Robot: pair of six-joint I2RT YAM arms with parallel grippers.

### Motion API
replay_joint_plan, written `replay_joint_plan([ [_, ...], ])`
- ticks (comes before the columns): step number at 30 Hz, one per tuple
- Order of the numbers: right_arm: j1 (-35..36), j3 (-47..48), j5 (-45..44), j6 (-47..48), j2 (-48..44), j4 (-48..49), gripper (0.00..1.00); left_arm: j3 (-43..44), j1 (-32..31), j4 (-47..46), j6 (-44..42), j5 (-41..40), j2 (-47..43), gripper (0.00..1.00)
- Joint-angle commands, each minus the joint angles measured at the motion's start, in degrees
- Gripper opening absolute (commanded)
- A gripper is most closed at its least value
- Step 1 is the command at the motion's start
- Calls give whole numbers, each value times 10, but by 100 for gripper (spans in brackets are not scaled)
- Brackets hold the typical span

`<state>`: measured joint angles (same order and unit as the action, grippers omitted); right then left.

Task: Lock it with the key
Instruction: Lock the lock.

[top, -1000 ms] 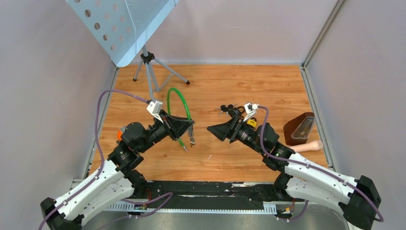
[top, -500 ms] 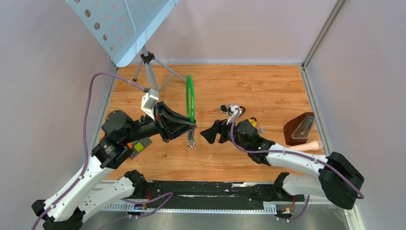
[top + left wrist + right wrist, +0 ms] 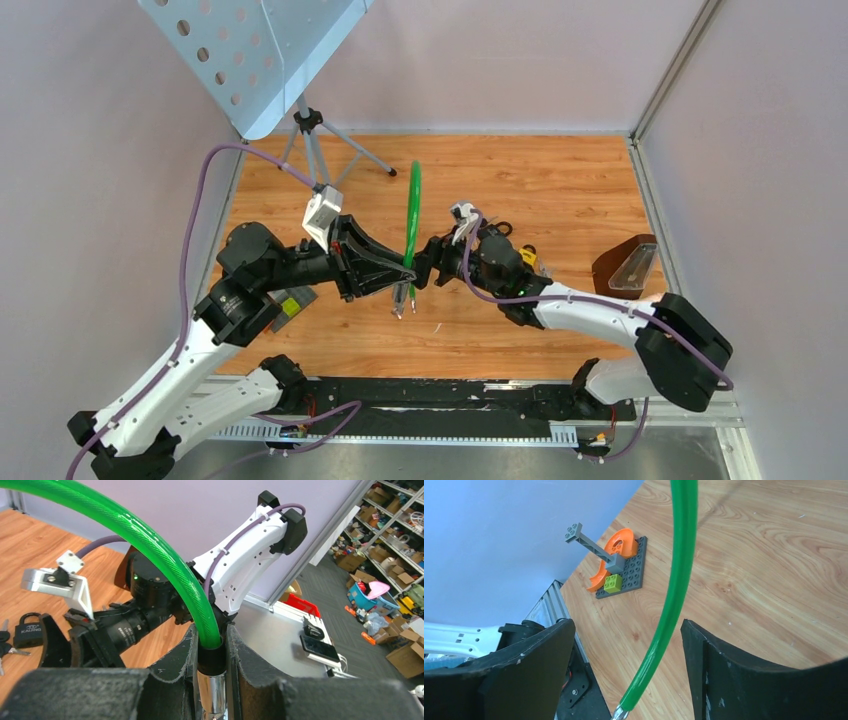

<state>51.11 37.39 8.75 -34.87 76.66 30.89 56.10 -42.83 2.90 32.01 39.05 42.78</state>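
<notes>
A green cable lock [image 3: 413,215] stands as an upright loop over the table's middle. My left gripper [image 3: 404,276] is shut on its chrome and black end piece [image 3: 213,680], with the cable [image 3: 125,522] arching up and away from the jaws. My right gripper [image 3: 430,268] faces it, open. The cable's other leg [image 3: 676,580] hangs between the wide-apart fingers [image 3: 544,650], touching neither, and its metal tip [image 3: 620,714] sits at the frame's bottom. A small black padlock [image 3: 26,628] with keys [image 3: 4,649] lies on the wood behind the right arm.
A perforated music stand [image 3: 260,50] on a tripod [image 3: 312,140] stands at the back left. A grey brick plate with an orange piece [image 3: 619,567] lies at the left near the table's edge. A brown holder [image 3: 625,268] sits at the right edge.
My left arm lifted the cable, turned its loop upright and carried it right. My right arm swung left until its open jaws came around the cable's free leg.
</notes>
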Motion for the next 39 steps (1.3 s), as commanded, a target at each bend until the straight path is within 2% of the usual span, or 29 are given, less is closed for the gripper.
replay_joint_plan([
  [1,-1,48,9,-25,31,8,77,25,-1,-50,-5,19,-14,0],
  [7,0,65,-10,-46,68,2,69,27,-1,-54,2,21,-22,0],
  [13,-1,86,17,-60,95,6,46,24,-1,-54,6,18,-28,0],
  [16,-1,93,34,-71,102,11,32,21,-1,-52,5,13,-31,0],
  [20,-5,102,25,-89,98,-19,1,15,-1,-36,2,-10,-43,0],
  [27,-32,120,-118,-86,29,-174,0,-15,-1,59,-22,-130,-84,0],
  [33,-76,115,-176,-62,-56,-224,0,-51,-1,116,-12,-258,-96,0],
  [39,-80,125,-236,-40,-129,-263,0,-105,-1,124,32,-332,-75,0],
])
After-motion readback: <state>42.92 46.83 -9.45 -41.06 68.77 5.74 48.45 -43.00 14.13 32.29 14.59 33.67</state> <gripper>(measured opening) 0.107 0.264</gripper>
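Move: The green cable hangs between my open right fingers and just beyond their tips: the stretch I go for is about 3 cm left, 2 cm ahead and 2 cm below. The cable's free metal tip is some 3 cm left, 2 cm back and 8 cm below that hand; the black padlock lies about 18 cm ahead, 16 cm right and 18 cm down. From my left hand, which already grips the lock-head end, that stretch is roughly 14 cm ahead, level sideways and 20 cm below. I ease my right hand about 4 cm left, down and a little forward onto the hanging green cable and shut the fingers on it above its free tip. Then I draw it some 12 cm right, also forward and up, yawing clockwise. My left hand keeps its grip on the lock-head end, drifts back slightly, then swings forward, down and left, turning about 25 degrees counter-clockwise. ##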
